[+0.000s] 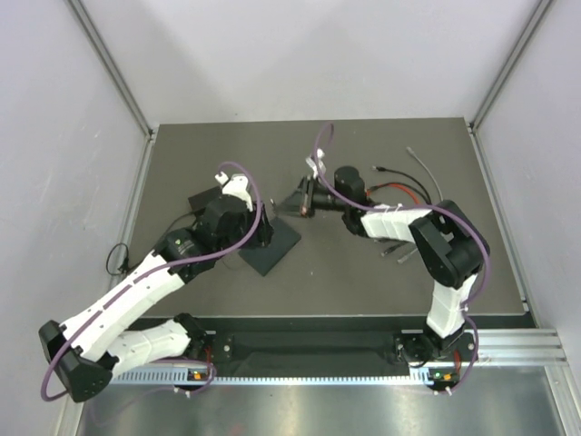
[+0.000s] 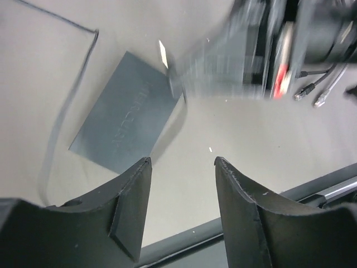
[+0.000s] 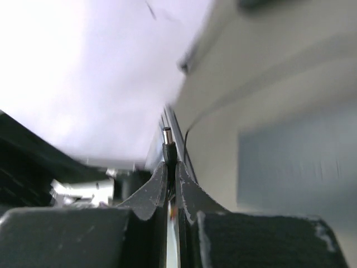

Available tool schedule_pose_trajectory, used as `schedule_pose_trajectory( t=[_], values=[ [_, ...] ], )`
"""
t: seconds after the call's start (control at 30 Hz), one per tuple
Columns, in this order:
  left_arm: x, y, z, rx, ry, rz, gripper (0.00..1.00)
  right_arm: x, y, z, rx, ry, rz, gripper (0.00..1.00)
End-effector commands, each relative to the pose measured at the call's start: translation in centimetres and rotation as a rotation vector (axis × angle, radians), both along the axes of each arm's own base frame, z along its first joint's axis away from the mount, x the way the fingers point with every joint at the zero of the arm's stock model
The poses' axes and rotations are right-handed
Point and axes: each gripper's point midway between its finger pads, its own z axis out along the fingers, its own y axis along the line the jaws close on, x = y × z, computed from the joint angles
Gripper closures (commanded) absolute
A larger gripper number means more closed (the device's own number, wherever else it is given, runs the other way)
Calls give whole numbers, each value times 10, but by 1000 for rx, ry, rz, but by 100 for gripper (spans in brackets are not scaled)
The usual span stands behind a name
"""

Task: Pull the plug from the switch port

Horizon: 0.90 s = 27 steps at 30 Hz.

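Note:
The switch (image 1: 272,247) is a flat dark box lying on the grey table, left of centre. In the left wrist view the switch (image 2: 124,114) lies beyond my left finger, and a thin wire curls past its far side. My left gripper (image 2: 183,163) stands open above the table with nothing between its fingers; from above, the left gripper (image 1: 261,233) sits at the switch's left end. My right gripper (image 1: 300,201) hovers just right of the switch, apart from it. The right gripper (image 3: 172,164) is shut on the plug (image 3: 169,148), a small black barrel plug whose metal tip pokes out past the fingertips.
A small black adapter brick (image 1: 201,198) lies behind the left arm. Loose red, black and grey cables (image 1: 404,189) with network plugs (image 2: 312,94) lie at the right rear. A thin black wire (image 1: 116,259) loops off the left edge. The table's front rail (image 2: 312,187) runs close below.

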Motion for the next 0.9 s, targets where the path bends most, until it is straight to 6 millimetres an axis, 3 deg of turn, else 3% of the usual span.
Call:
schedule_pose_trajectory(
  t=[0.0, 0.03, 0.07, 0.1, 0.13, 0.17, 0.2, 0.3, 0.33, 0.37, 0.4, 0.43, 0.5, 0.53, 0.6, 0.63, 0.67, 0.83, 0.87],
  values=[
    [-4, 13, 10, -36, -25, 65, 46, 49, 24, 50, 74, -153, -107, 100],
    [-3, 18, 9, -33, -30, 92, 46, 62, 29, 57, 97, -151, -144, 100],
    [-4, 20, 11, -48, -35, 105, 46, 75, 36, 86, 173, -212, -164, 100],
    [-6, 23, 15, -62, -51, 112, 46, 86, 43, 77, 179, -191, -186, 100],
    [-6, 27, 13, -58, -58, 131, 46, 101, 45, 81, 206, -170, -242, 100],
    [-7, 30, 13, -66, -60, 143, 46, 113, 49, 101, 257, -208, -268, 100],
    [-8, 33, 15, -74, -72, 149, 46, 125, 55, 87, 237, -207, -293, 100],
    [-9, 40, 18, -80, -91, 173, 46, 170, 62, 73, 181, -252, -494, 100],
    [-10, 41, 18, -80, -93, 176, 46, 181, 66, 79, 184, -276, -527, 100],
    [-11, 42, 19, -82, -98, 176, 46, 192, 71, 43, 95, -246, -547, 100],
    [-10, 41, 20, -89, -102, 176, 46, 198, 77, 39, 82, -251, -564, 100],
    [-10, 41, 18, -88, -99, 175, 46, 210, 82, 50, 98, -270, -597, 100],
    [-10, 42, 17, -85, -99, 179, 46, 223, 95, -2, -6, -215, -599, 100],
    [-10, 41, 16, -83, -98, 179, 46, 233, 106, 19, 24, -240, -597, 100],
    [-9, 40, 13, -80, -96, 171, 46, 236, 118, -37, -117, -165, -572, 99],
    [-10, 41, 13, -73, -96, 169, 46, 242, 127, -15, -88, -188, -564, 98],
    [-9, 41, 12, -67, -93, 172, 45, 241, 131, -45, -146, -158, -545, 97],
    [-10, 37, 9, -69, -80, 153, 45, 230, 117, -84, -233, -42, -503, 82],
    [-10, 36, 9, -68, -75, 151, 45, 228, 115, -79, -239, -54, -487, 70]
  ],
)
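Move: The right hand already holds the freed power plug; the clear patch of table it heads for lies about 23 cm ahead, 12 cm to its left and 15 cm below. The switch is almost under this hand, roughly 8 cm to the left and 1 cm back; the power adapter sits some 18 cm ahead and 30 cm left. From the left hand that patch is about 28 cm ahead, 5 cm left, 21 cm down. Right hand swings the plug about 25 cm forward-left, rising then sinking towards the clear table, fingers opening late. ##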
